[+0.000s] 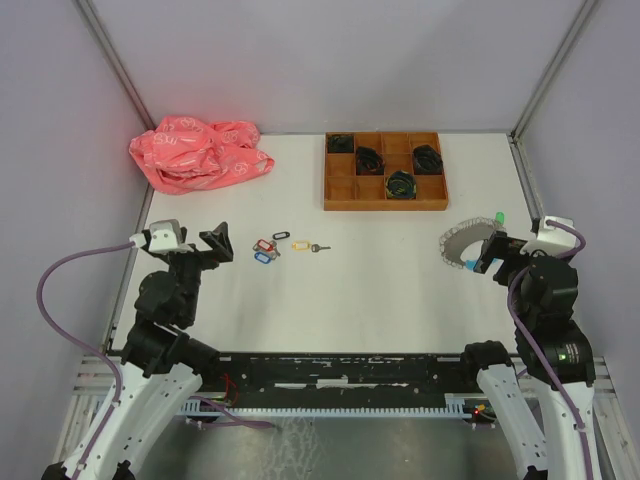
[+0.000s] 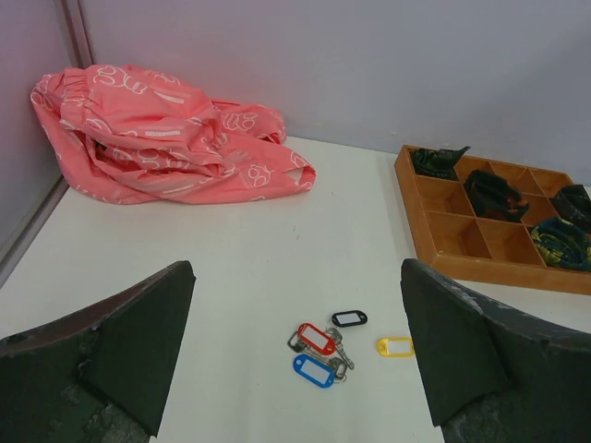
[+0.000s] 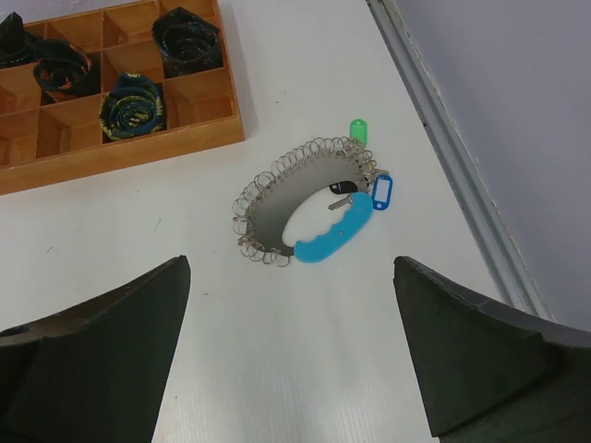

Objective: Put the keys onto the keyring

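Note:
Several small keys lie left of the table's middle: one with a red tag (image 2: 316, 338), one with a blue tag (image 2: 314, 370), a black tag (image 2: 349, 318) and a yellow-tagged key (image 1: 302, 245) a little to the right. My left gripper (image 1: 216, 243) is open and empty, just left of them. The keyring (image 3: 305, 205), a hoop of silvery loops with a light-blue handle, lies at the right with a green tag (image 3: 358, 129) and a blue tag (image 3: 382, 191). My right gripper (image 1: 486, 250) is open and empty, over the keyring's near side.
A wooden tray (image 1: 385, 197) with compartments holding black coiled bundles stands at the back right. A crumpled pink cloth (image 1: 198, 150) lies at the back left. Grey walls close the table on three sides.

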`<action>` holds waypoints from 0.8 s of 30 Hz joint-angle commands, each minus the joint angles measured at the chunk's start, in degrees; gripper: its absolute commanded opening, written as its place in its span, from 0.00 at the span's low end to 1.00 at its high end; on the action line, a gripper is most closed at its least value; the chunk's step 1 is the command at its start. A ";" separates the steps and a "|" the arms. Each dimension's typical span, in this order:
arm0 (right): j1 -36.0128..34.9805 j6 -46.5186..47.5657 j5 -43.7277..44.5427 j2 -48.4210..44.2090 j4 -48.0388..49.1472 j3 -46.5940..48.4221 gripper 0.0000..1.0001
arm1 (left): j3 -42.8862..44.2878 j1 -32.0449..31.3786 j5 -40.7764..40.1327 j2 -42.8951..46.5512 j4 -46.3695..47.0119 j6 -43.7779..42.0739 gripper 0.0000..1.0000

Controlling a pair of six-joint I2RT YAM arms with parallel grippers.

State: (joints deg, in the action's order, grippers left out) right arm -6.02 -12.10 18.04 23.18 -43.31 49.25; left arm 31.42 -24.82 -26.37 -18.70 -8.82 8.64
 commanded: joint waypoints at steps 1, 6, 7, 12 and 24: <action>-0.24 0.30 0.66 -0.62 2.38 0.38 1.00 | 0.22 0.33 0.64 0.94 2.42 -2.07 0.99; -0.26 -1.90 2.09 0.76 0.82 0.73 1.00 | 0.70 0.30 1.69 1.03 1.90 -1.55 0.99; -0.29 -2.31 1.82 0.85 0.72 -0.01 1.00 | 0.81 0.31 1.87 1.08 1.87 -1.54 0.99; -0.22 -3.46 -0.57 2.94 0.27 -0.55 1.00 | 0.85 0.35 2.61 1.79 1.85 -1.48 0.99; -0.15 -11.83 1.51 24.92 3.26 -1.21 1.00 | 1.37 0.31 4.17 1.29 1.33 -1.17 0.99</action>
State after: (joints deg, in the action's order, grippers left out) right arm -6.02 -19.31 15.31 41.28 -43.83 48.47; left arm 31.42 -24.82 -23.31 -17.32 -8.88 8.67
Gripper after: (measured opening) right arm 0.998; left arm 0.993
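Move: The keyring, the big grey loop edged with split rings, lies about 16 cm ahead of my right hand, roughly 3 cm to its right and some 25 cm below. At about the same depth, the green tag lies around 7 cm beyond the keyring and 8 cm right of it, and the blue tag level with the keyring, 10 cm to its right. From my left hand the keyring is some 57 cm to the right, 11 cm ahead and 27 cm down. After a brief pause I bring my right hand down and forward towards the keyring, gathering speed: about 7 cm lower and 4 cm farther out, still dropping at the end. On the way I tip my fingertips down by close to 20 degrees, keeping the fingers wide open and empty. ##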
